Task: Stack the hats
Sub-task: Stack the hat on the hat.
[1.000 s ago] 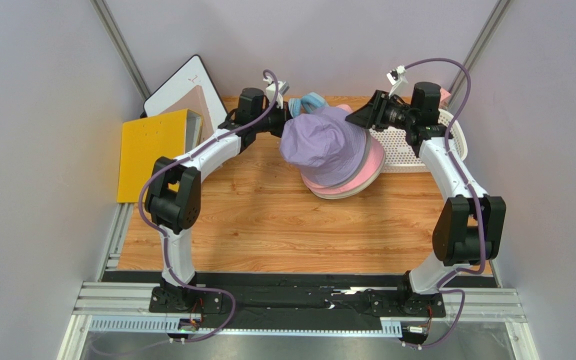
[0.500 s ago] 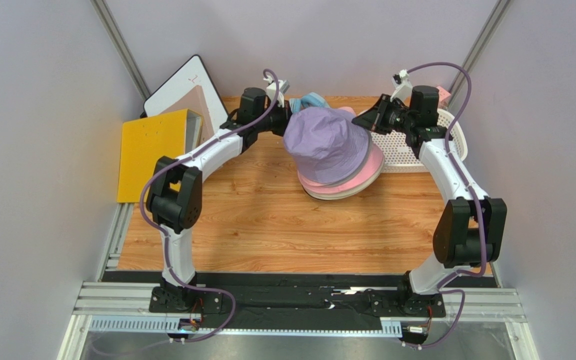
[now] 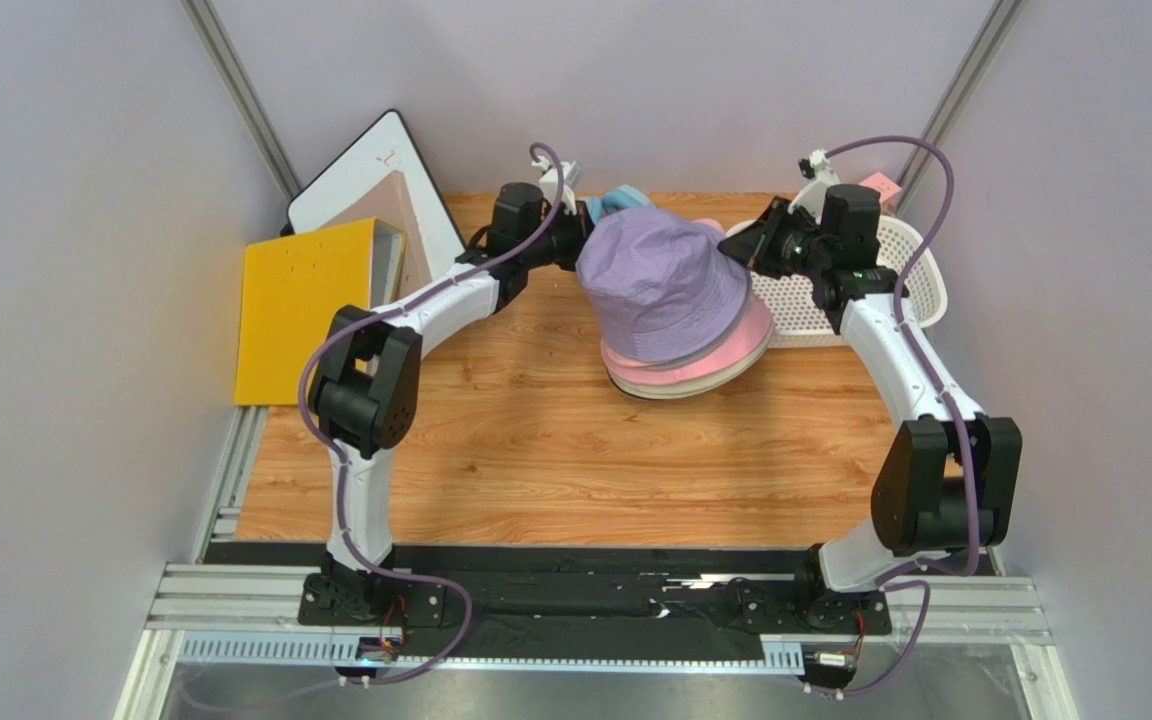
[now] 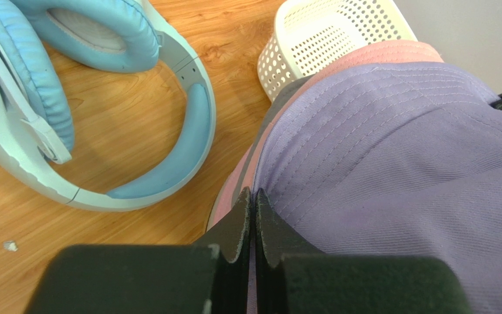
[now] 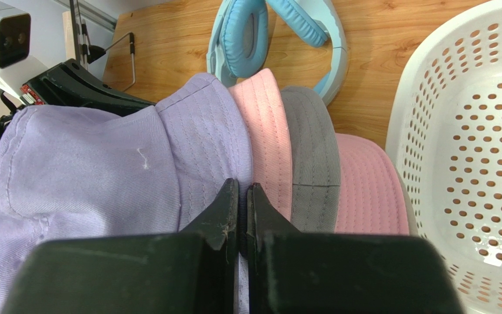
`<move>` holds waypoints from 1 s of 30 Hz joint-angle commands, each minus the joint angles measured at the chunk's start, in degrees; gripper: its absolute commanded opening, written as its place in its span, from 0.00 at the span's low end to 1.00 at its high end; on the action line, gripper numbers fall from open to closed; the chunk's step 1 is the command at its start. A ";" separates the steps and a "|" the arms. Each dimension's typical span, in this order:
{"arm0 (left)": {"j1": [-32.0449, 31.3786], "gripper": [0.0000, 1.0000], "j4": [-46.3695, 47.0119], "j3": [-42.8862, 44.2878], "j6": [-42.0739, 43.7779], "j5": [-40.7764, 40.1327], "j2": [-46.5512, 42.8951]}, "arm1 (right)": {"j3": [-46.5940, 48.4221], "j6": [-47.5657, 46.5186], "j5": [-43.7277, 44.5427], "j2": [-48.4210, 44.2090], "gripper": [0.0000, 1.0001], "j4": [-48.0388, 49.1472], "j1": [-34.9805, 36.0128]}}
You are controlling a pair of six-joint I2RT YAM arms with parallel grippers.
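A lavender hat (image 3: 665, 285) sits crown-up on a stack of hats. A pink hat's (image 3: 740, 338) brim sticks out below it. In the right wrist view, pink (image 5: 270, 131), grey (image 5: 309, 150) and pink (image 5: 368, 183) brims are layered beside the lavender hat (image 5: 103, 183). My left gripper (image 3: 575, 240) (image 4: 253, 191) is shut on the lavender hat's (image 4: 397, 163) left brim. My right gripper (image 3: 752, 248) (image 5: 244, 184) is shut on its right brim, with lavender fabric between the fingers. The lower hats are partly hidden.
Light blue headphones (image 3: 620, 200) (image 4: 103, 98) (image 5: 280, 33) lie behind the stack. A white perforated basket (image 3: 920, 278) (image 4: 325, 33) (image 5: 469, 131) stands to its right. A yellow folder (image 3: 297, 300) and a white board (image 3: 364, 173) lean at the back left.
My right gripper was open beside the hat and has closed on its brim. The lavender hat has moved right and settled over the stack, and both arms have shifted with it.
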 commanded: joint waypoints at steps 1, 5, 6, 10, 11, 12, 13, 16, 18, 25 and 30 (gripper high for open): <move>-0.66 0.00 -1.99 -1.40 -2.04 -0.95 2.55 | -4.26 -3.01 8.17 0.00 0.00 -6.58 -0.88; -0.57 0.30 -2.07 -4.03 -2.31 -4.11 -1.31 | -5.75 -2.31 7.38 -1.84 0.00 -5.79 -0.88; -0.57 0.38 -2.16 -4.56 -2.14 -4.81 -3.59 | -6.36 -2.13 7.03 -2.20 0.00 -5.35 -0.88; -0.13 0.83 -4.69 -6.41 -1.09 -8.94 -8.35 | -7.51 -1.87 7.20 -4.04 0.00 -5.43 -0.79; 0.13 0.85 -5.84 -6.50 -1.08 -9.82 -9.05 | -7.69 -1.69 7.55 -4.31 0.00 -5.52 -0.88; 0.74 0.86 -7.16 -6.59 -1.60 -11.05 -10.10 | -7.86 -1.69 7.90 -4.75 0.00 -5.78 -0.79; 1.19 0.87 -9.08 -6.85 -1.96 -12.37 -10.63 | -8.04 -1.60 8.34 -4.93 0.00 -5.87 -0.88; 3.38 0.89 -8.41 -10.70 -3.54 -13.69 -13.88 | -8.30 -1.08 9.39 -5.01 0.00 -6.40 -0.88; 3.56 0.89 -7.79 -14.31 -1.62 -15.36 -17.56 | -8.30 -0.90 10.54 -4.66 0.00 -6.75 -0.88; 1.55 0.90 -7.96 -19.41 1.82 -20.46 -29.35 | -9.88 1.82 16.16 -3.35 0.00 -6.67 -0.70; -3.90 0.91 -6.04 -18.63 5.06 -23.71 -35.24 | -11.55 2.70 16.43 -2.99 0.00 -5.35 -0.53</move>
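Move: Both hands already pinch the purple hat's brim. Its middle lies about 5 cm back and 12 cm right of the left hand, and about 9 cm left and 4 cm back of the right hand. The hat stack under it is centred some 15 cm right, 7 cm back and 5 cm below the left hand; the headphones lie 11 cm ahead and 5 cm right of that hand, 17 cm lower. From the right hand, the basket is about 17 cm right, 5 cm ahead and 20 cm down. The left fingers open wide and let go of the purple hat's brim while that hand dips nearly 4 cm, then it draws off to its left and back and climbs, ending about 10 cm left, 7 cm back and 7 cm higher, turned some 20 degrees counter-clockwise. Meanwhile the right hand keeps its pinch on the other side of the brim and eases it right, down and slightly back by about 4 cm, turning around 10 degrees clockwise. ##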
